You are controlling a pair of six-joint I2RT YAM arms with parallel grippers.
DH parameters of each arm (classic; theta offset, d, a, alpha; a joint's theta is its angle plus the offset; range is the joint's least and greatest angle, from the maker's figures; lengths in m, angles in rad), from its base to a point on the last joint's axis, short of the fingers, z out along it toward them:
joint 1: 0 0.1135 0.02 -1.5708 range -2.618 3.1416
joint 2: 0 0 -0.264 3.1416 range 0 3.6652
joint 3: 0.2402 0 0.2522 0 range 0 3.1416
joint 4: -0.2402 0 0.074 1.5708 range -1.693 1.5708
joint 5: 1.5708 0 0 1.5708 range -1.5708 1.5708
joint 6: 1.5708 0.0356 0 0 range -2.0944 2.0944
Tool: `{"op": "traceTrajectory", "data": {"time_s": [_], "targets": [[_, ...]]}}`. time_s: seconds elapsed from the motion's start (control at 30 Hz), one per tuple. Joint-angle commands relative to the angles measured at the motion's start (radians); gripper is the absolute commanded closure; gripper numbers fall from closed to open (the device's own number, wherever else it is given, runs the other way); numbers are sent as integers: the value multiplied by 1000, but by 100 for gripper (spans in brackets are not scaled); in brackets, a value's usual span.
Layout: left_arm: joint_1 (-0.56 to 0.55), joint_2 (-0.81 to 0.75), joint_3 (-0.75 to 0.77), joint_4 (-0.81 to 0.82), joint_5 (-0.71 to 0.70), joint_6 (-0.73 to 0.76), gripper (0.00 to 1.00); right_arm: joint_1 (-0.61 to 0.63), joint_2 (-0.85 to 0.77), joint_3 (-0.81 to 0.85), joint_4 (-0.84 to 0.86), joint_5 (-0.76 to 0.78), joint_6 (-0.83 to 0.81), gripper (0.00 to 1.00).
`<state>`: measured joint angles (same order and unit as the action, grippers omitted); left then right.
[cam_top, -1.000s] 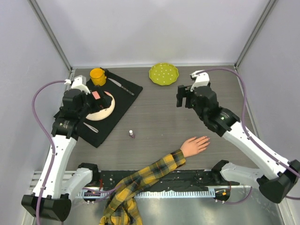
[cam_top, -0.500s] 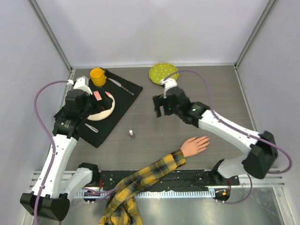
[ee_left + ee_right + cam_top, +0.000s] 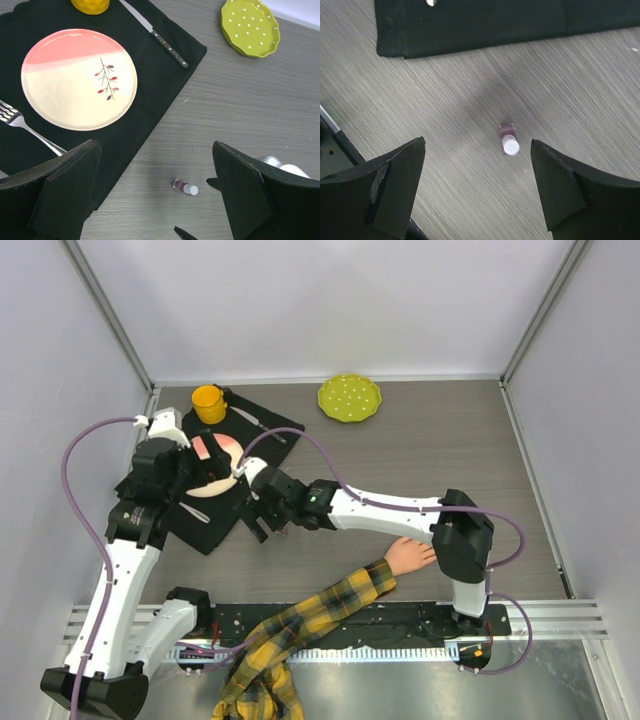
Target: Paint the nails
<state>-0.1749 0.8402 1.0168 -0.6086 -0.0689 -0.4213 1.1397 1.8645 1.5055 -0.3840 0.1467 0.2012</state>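
The mannequin hand [image 3: 408, 554] lies palm down at the front, in a yellow-and-black plaid sleeve [image 3: 335, 602]. Its fingertips are under my right arm's elbow, so the nails are hidden. A small purple polish bottle [image 3: 509, 140] with a white cap stands on the table beside the black mat. My right gripper [image 3: 477, 185] hovers over it, open, the bottle a little right of centre between the fingers and apart from both. My left gripper [image 3: 157, 200] hangs open above the plate's edge and holds nothing. The bottle [image 3: 185, 188] shows between its fingers, far below.
On the black placemat [image 3: 208, 528] sit a pink-and-cream plate [image 3: 79, 77], a fork [image 3: 27, 131], a knife [image 3: 159, 39] and a yellow cup [image 3: 207, 400]. A green dotted dish [image 3: 349, 397] stands at the back. Grey walls close three sides.
My right arm has swept from the back right across the table to the left and now hovers over the bottle. The left arm has barely moved.
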Motion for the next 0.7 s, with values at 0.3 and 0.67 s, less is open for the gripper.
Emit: {"op": "traceTrajectory", "data": {"time_s": [0.3, 0.67], "targets": [[-2, -50, -18, 6, -25, 32, 0, 25, 104, 127, 4, -41, -34, 31], [-2, -41, -18, 4, -12, 36, 0, 29, 124, 71, -32, 122, -94, 32]]}}
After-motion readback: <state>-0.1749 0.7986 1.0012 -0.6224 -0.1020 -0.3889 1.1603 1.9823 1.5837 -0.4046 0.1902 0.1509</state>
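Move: The nail polish bottle stands nearly under the right hand, some 6 cm below, about 2 cm forward and 2 cm to its right. From that hand the plate is roughly 18 cm forward and 16 cm left, the fork about 7 cm forward and 20 cm left, and the mannequin hand some 4 cm back and 34 cm right. From the left hand the bottle lies around 13 cm right, 4 cm back and 20 cm below. Nothing is touched yet: the right hand settles down towards the nail polish bottle, sinking about 3 cm in all. It slips some 2 cm left as it starts down, then sinks straight before easing slightly back right near the end. Meanwhile the fingers draw in from nearly wide open to about two thirds, and the wrist tilts some 5 degrees late on. ##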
